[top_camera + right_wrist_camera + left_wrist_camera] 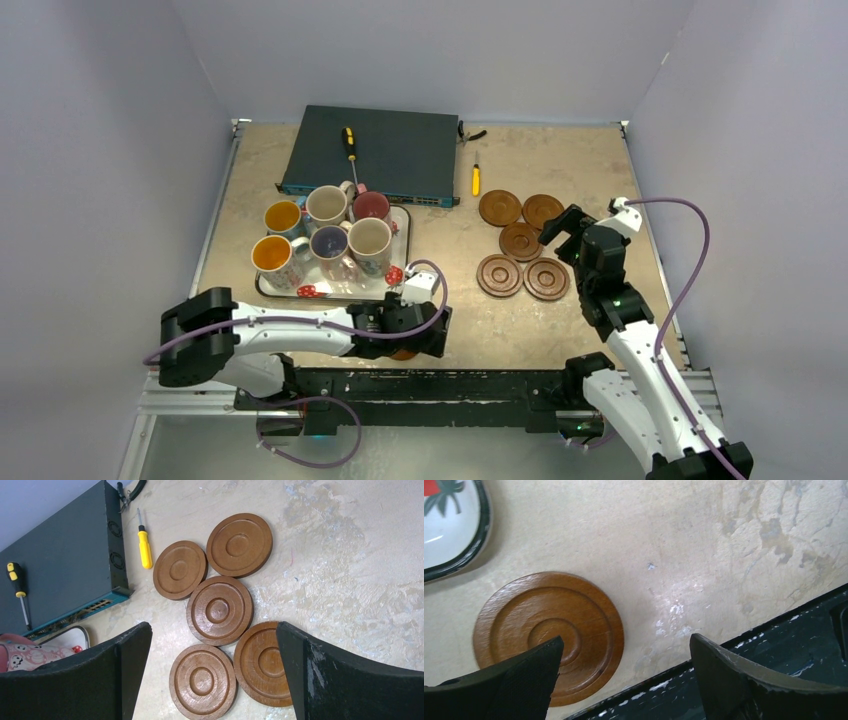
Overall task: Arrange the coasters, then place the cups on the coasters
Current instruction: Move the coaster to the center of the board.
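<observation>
Several brown ringed coasters (pixel 520 241) lie clustered on the right of the table; in the right wrist view they show below me as a group (pixel 219 610). My right gripper (pixel 566 226) hovers open over that cluster (pixel 214 627), holding nothing. One more coaster (pixel 549 630) lies flat near the table's front edge, under my open left gripper (pixel 626 642), whose left finger (pixel 514 680) overlaps it in view. From above that coaster (pixel 404 354) barely shows beneath the left gripper (pixel 412 338). Several cups (pixel 329 243) stand together on the white tray (pixel 330 292).
A dark network switch (pixel 372 153) sits at the back with a yellow-handled screwdriver (pixel 349 145) on it. A small yellow screwdriver (pixel 476 180) lies beside it. A black rail (pixel 400 385) runs along the near edge, close to the left gripper. Grey walls enclose the table.
</observation>
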### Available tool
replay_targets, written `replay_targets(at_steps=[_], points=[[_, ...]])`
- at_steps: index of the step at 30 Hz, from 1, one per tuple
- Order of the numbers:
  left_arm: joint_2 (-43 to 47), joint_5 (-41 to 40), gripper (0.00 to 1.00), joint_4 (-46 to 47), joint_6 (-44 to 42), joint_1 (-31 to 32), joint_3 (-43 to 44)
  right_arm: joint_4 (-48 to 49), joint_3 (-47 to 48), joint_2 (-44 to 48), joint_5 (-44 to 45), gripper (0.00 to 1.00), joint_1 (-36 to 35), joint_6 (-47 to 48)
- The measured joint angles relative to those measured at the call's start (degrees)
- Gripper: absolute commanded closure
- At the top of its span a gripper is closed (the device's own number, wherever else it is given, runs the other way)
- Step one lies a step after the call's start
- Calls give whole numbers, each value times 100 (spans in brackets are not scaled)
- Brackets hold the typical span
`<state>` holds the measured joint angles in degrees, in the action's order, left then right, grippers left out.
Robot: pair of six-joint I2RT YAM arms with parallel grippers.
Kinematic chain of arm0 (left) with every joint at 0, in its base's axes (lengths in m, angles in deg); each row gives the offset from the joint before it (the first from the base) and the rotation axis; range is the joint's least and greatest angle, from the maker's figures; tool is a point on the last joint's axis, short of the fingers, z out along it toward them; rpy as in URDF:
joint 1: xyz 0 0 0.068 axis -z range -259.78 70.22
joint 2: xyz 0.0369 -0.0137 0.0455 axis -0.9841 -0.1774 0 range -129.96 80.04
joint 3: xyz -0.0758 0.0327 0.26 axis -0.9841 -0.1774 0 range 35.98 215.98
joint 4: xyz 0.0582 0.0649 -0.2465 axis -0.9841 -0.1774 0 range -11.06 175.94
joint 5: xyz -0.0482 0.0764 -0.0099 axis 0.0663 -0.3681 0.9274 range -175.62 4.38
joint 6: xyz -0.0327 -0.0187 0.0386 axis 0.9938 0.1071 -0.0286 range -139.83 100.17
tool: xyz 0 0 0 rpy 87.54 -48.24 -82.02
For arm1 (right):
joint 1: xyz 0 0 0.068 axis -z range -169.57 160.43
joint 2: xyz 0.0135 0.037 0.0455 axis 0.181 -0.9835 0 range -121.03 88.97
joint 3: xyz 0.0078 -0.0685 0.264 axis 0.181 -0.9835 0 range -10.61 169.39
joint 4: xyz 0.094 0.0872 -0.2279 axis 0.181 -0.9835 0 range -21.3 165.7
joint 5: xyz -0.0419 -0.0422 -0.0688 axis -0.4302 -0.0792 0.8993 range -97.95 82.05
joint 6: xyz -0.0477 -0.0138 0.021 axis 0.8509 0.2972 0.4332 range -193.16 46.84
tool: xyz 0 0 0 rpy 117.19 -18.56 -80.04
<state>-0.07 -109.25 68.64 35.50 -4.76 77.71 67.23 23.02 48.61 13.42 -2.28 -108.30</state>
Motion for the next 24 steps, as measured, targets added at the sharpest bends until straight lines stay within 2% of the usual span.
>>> replay_targets(at_steps=[3,14,18,24], points=[[192,-42,20,-339,9,-33,0,-26,0,0,-2,2,0,9],[1591,76,26,-1119,122,-839,-640,-31,0,-13,-9,2,0,22],[1731,157,35,-1259,120,-1005,-778,-31,0,-35,-26,2,0,22],[1657,455,38,-1305,98,-1056,-885,-28,0,-98,-57,2,0,22]])
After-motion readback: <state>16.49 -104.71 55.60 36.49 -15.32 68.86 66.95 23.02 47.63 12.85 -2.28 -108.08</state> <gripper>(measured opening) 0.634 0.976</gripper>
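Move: Left of the open left hand, about 6 cm off and 1 cm farther out, lies the loose coaster, some 5 cm below the fingertips. The cream mug on the tray stands roughly 14 cm ahead and 12 cm to the left, about level in height; the nearest of the five laid coasters is 12 cm ahead and 11 cm to the right. From the right hand the loose coaster lies about 16 cm back, 30 cm to the left and 21 cm below. Sweeping left about 9 cm, the left hand crosses over the loose coaster to its left side, clear of it, rising a good centimetre on the way and sinking about 1.5 cm as the sideways travel dies out. The wrist turns some 10 degrees counter-clockwise and the still-open fingers draw partly together, without closing on anything. ##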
